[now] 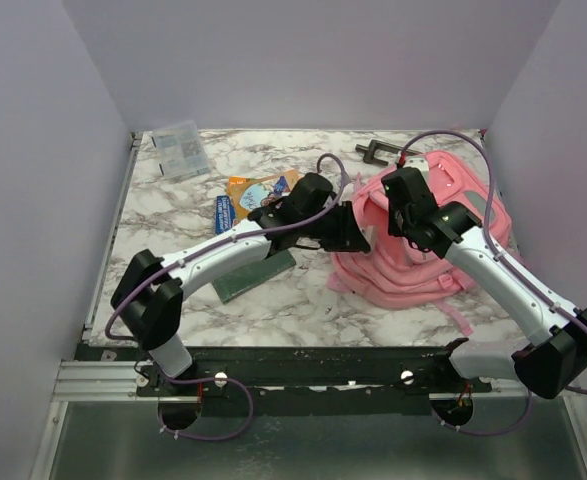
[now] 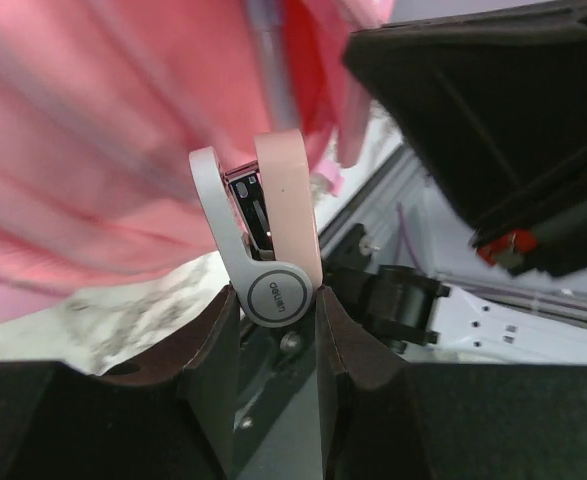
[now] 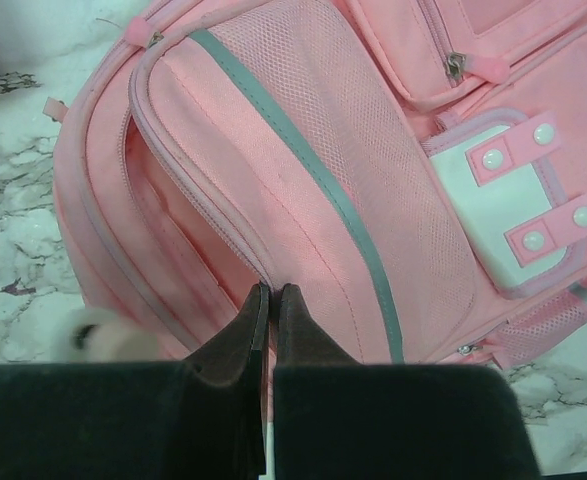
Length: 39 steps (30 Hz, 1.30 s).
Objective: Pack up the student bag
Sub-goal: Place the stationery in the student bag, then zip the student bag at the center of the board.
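The student bag [image 1: 428, 262], pink with grey trim and a white patch [image 3: 493, 200], lies at the right of the marble table. My right gripper [image 3: 274, 292] is shut, pinching the fabric edge along the zip of the bag's [image 3: 303, 150] main opening. My left gripper [image 2: 278, 300] is shut on a pink and grey stapler [image 2: 273, 230] by its hinge end. The stapler points at the blurred pink bag [image 2: 93, 150] close in front. From above, the left gripper [image 1: 358, 232] is at the bag's left edge, close to the right gripper [image 1: 403, 225].
A clear plastic box [image 1: 180, 148] lies at the back left. An orange booklet [image 1: 258, 188], a blue item [image 1: 224, 213] and a green notebook [image 1: 253, 275] lie under the left arm. A black clamp [image 1: 378, 150] sits behind the bag. Walls enclose the table.
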Tool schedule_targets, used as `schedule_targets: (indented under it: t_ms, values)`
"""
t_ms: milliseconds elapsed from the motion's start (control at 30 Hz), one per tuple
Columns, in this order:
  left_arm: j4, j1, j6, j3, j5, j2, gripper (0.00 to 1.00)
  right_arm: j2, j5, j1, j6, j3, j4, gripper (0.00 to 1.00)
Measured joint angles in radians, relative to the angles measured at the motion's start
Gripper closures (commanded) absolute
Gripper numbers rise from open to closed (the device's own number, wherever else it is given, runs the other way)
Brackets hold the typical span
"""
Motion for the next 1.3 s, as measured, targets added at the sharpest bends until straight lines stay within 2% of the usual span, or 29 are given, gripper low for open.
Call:
schedule_targets:
  t_ms: [133,300,367,600,667,900,1033,1167,1300]
  values:
    - [0.063,-0.039,-0.076,0.080,0.060,0.122,1.00,0.000,-0.021,-0.001,0.010,0.004,-0.002,1.00]
    - [0.092,-0.042,-0.141,0.188,0.084,0.256,0.91,-0.002,-0.035,-0.001,0.014,0.013,-0.005,0.99]
    - [0.096,-0.040,-0.164,0.216,0.084,0.290,0.80,-0.002,-0.039,-0.001,0.014,0.015,-0.006,0.99]
    - [0.094,-0.027,-0.192,0.226,0.066,0.315,0.30,-0.002,-0.040,-0.001,0.013,0.015,-0.006,1.00]
    - [0.097,-0.027,-0.183,0.224,0.057,0.312,0.24,-0.002,-0.040,-0.001,0.013,0.015,-0.006,0.99]
    - [0.100,-0.015,-0.125,0.158,0.040,0.244,0.22,-0.010,-0.045,-0.001,0.013,0.008,-0.006,0.99]
    - [0.110,0.014,-0.061,0.067,0.039,0.143,0.24,-0.017,-0.060,-0.001,0.010,0.005,-0.006,0.99]
    - [0.123,0.086,0.010,0.050,0.050,0.072,0.26,-0.035,-0.100,-0.001,0.004,-0.013,-0.007,0.99]
    - [0.140,0.165,0.038,0.080,0.098,0.072,0.26,-0.067,-0.182,-0.001,0.001,-0.079,0.005,0.99]
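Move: The open mouth of the student bag lies about 8 cm to the right of the left gripper, 2 cm ahead and 7 cm below it; the lifted flap edge is 8 cm right and 5 cm ahead, level with it. The green board lies some 22 cm left, 5 cm ahead and 18 cm below. From the right gripper, shut on that flap edge, the mouth is about 3 cm back, 2 cm left and 7 cm below. Carry the held stapler with the left gripper about 7 cm right into the bag's mouth, easing slightly forward and down beside the flap, and open the fingers to let go. Then back out, some 9 cm left while rising and going forward. Keep the right gripper pinched on the flap edge, nearly still, until it draws the edge back, left and down a couple of centimetres at the end. ##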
